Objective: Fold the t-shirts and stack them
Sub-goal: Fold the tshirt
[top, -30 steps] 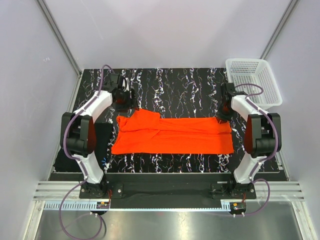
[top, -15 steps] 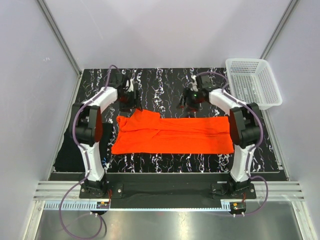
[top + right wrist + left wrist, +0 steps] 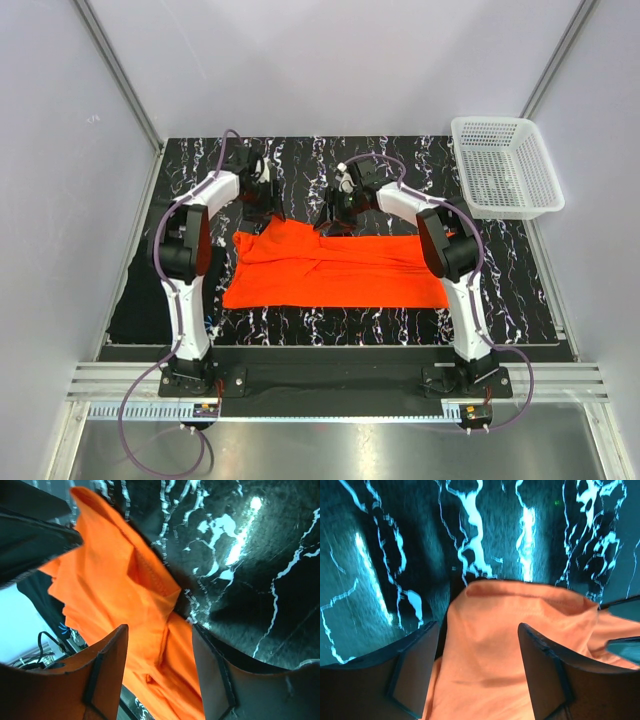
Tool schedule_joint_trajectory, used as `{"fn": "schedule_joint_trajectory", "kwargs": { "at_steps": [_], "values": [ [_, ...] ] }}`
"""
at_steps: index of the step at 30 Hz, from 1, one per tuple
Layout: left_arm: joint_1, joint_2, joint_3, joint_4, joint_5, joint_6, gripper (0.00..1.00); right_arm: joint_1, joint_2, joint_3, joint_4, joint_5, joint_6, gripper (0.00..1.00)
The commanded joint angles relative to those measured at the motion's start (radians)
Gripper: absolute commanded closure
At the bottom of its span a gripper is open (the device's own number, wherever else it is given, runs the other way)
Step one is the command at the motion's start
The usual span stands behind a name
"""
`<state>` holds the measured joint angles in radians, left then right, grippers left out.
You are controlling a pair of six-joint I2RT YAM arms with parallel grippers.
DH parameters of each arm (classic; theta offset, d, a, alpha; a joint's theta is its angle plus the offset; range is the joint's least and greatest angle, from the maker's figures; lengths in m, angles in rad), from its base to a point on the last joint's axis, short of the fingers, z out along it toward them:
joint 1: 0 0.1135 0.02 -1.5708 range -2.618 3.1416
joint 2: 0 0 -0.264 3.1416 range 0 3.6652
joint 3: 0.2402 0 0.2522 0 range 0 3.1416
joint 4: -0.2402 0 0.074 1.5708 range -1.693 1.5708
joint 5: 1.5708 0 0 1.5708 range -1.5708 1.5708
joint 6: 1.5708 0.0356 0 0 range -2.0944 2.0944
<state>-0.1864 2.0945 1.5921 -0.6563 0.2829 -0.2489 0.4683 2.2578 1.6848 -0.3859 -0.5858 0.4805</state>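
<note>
The orange-red t-shirt lies as a long folded strip across the marbled mat. My left gripper hovers open over the shirt's far left corner; in the left wrist view its jaws straddle the cloth without pinching it. My right gripper is open over the shirt's far edge near the middle, and in the right wrist view a raised fold of the shirt lies between and beyond its fingers. A black folded t-shirt lies on the mat's near left corner.
A white mesh basket stands at the back right corner. Grey walls close in the table on three sides. Both arm bases are bolted at the near edge.
My right arm swung from the shirt's right end leftward to its middle far edge, and its jaws opened. The left gripper shifted slightly right toward the shirt's corner.
</note>
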Motion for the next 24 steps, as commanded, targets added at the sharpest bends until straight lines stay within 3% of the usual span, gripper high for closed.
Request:
{"fn": "schedule_joint_trajectory", "kwargs": {
  "at_steps": [1, 7, 8, 9, 10, 13, 14, 15, 21, 24],
  "values": [
    [0.01, 0.038, 0.048, 0.017, 0.005, 0.017, 0.32, 0.012, 0.026, 0.053, 0.028, -0.028, 0.017, 0.39],
    [0.016, 0.084, 0.083, 0.018, 0.036, 0.01, 0.43, 0.029, 0.077, 0.108, 0.032, -0.037, 0.053, 0.42],
    [0.019, 0.096, 0.106, 0.017, 0.045, 0.007, 0.56, 0.029, 0.091, 0.122, 0.032, -0.042, 0.079, 0.5],
    [0.019, 0.096, 0.112, 0.017, 0.045, 0.007, 0.56, 0.029, 0.091, 0.122, 0.032, -0.042, 0.079, 0.5],
    [0.021, 0.095, 0.117, 0.017, 0.047, 0.004, 0.65, 0.029, 0.092, 0.127, 0.033, -0.042, 0.084, 0.59],
    [0.021, 0.082, 0.126, 0.017, 0.065, -0.007, 0.82, 0.029, 0.094, 0.131, 0.032, -0.043, 0.102, 0.72],
    [0.022, 0.067, 0.126, 0.017, 0.073, -0.009, 0.94, 0.029, 0.092, 0.134, 0.032, -0.04, 0.107, 0.8],
    [0.022, 0.056, 0.115, 0.017, 0.076, -0.016, 1.0, 0.029, 0.088, 0.135, 0.032, -0.037, 0.118, 0.83],
    [0.022, -0.08, 0.014, 0.014, 0.053, -0.032, 1.0, 0.029, 0.022, 0.104, 0.032, -0.069, 0.15, 0.98],
    [0.022, -0.17, -0.049, 0.011, 0.05, -0.038, 1.0, 0.029, -0.03, 0.06, 0.032, -0.074, 0.155, 0.98]
  ]
}}
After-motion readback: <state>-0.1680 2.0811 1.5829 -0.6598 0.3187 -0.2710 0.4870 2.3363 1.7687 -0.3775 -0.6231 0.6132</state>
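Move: The left gripper, open, stands just over the left corner of the orange t-shirt's folded-over end: that corner lies some 2 cm ahead and 2 cm below it. The end's right corner is about 2 cm left, 1 cm ahead and 2 cm below the open right gripper. From the left gripper, the t-shirt's main strip is centred about 16 cm back and 19 cm right, the black cloth roughly 18 cm back and 30 cm left. Ease the left gripper about 2 cm forward and a little over 1 cm down onto its corner, while the right slides about 2 cm left and sinks 1 cm onto the other. Shut both on the cloth together to pinch the edge between the fingertips, then draw the left back some 1.5 cm and up about 1 cm, with the right just starting to rise. ##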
